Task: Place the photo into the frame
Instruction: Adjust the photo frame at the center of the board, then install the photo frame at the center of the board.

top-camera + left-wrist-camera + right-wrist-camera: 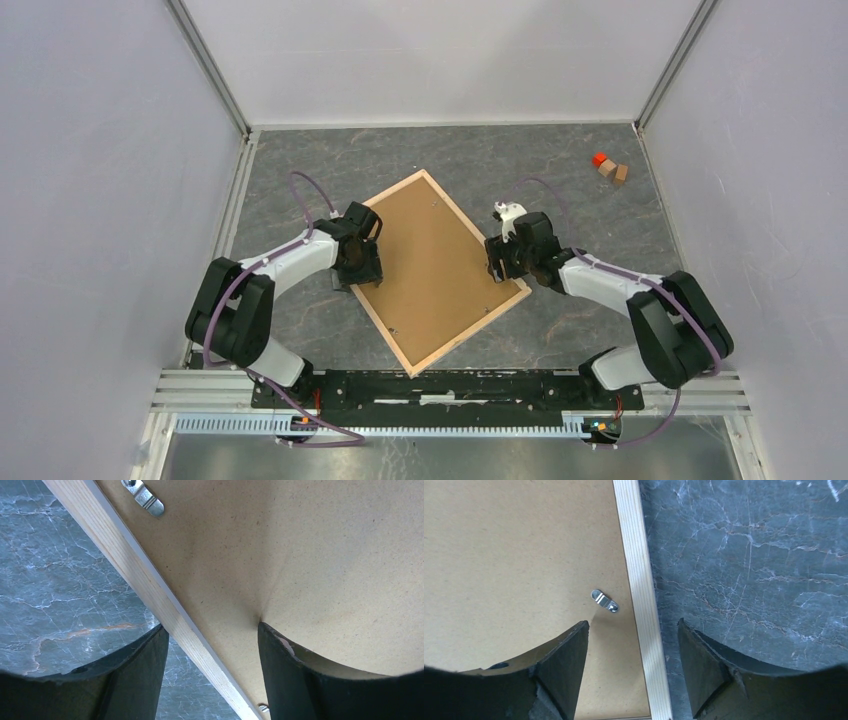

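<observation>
The frame [470, 332] lies face down and turned like a diamond in the middle of the table, its pale wood back up. A plain brown backing board [435, 265] fills it. The photo is hidden. My left gripper [362, 262] stands open across the frame's left rail [150, 600], with one finger over the table and the other over the board [300, 555]. My right gripper [497, 258] stands open across the right rail [636, 570] in the same way. Neither gripper holds anything.
Small metal turn clips [145, 497] [604, 601] sit on the board near the rails. A red block and two wooden blocks [610, 168] lie at the back right of the grey marbled table [300, 160]. Pale walls close in three sides.
</observation>
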### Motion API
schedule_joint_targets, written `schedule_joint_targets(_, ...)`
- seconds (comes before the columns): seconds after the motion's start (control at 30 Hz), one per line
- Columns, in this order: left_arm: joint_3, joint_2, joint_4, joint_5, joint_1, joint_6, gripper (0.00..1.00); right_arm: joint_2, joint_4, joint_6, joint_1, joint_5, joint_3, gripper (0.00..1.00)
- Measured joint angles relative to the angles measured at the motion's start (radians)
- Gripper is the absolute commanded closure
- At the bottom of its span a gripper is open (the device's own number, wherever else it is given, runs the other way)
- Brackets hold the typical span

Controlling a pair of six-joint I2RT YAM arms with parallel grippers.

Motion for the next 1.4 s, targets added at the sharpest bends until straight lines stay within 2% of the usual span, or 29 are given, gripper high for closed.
schedule_joint_targets(0.13, 0.0, -0.004, -0.001, 0.008, 0.0, 0.009, 0.28, 0.048, 0.0, -0.012, 0.008, 0.008, 0.01, 0.31)
schedule_joint_targets(0.33, 0.0, -0.011, -0.005, 0.015, 0.0, 0.027, 0.32, 0.067, 0.032, -0.008, 0.024, 0.048, 0.018, 0.43)
schedule_joint_targets(0.43, -0.004, -0.011, -0.004, 0.014, 0.0, 0.032, 0.32, 0.086, 0.066, 0.012, 0.026, 0.06, 0.021, 0.45)
schedule_joint_targets(0.67, -0.007, -0.011, 0.0, 0.014, 0.0, 0.032, 0.32, 0.115, 0.118, 0.075, 0.045, 0.115, 0.027, 0.61)
schedule_joint_targets(0.83, -0.008, -0.011, 0.002, 0.015, 0.0, 0.032, 0.32, 0.122, 0.097, 0.127, 0.067, 0.189, 0.043, 0.6)
schedule_joint_targets(0.97, -0.009, -0.011, 0.003, 0.016, 0.001, 0.032, 0.32, 0.122, 0.063, 0.147, 0.091, 0.231, 0.057, 0.52)
schedule_joint_targets(1.13, -0.009, -0.011, 0.003, 0.017, 0.002, 0.032, 0.31, 0.119, 0.0, 0.163, 0.106, 0.242, 0.077, 0.51)
schedule_joint_targets(1.4, -0.01, -0.011, 0.003, 0.024, 0.004, 0.032, 0.31, 0.124, -0.049, 0.189, 0.108, 0.277, 0.098, 0.68)
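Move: Just ahead of the right hand, about 1 cm forward and 2 cm lower, lies the frame's right rail, already between the open fingers. A silver clip sits 2 cm ahead and 2 cm left, the frame's right corner about 4 cm back and 5 cm right, and a lower clip some 7 cm back and 3 cm left. From the left hand, the frame's left rail is about 2 cm left and 1 cm down, with a bottom clip 9 cm back and 5 cm right of that hand. Dipping about 1 cm, the right hand slides forward and slightly left along the frame's right rail, some 2.5 cm, then eases back about 1 cm, turning clockwise roughly 10 degrees. Its fingers close from wide to under half open around the rail, ending close against both sides, the left fingertip at the silver clip. The left hand stays astride the left rail. ##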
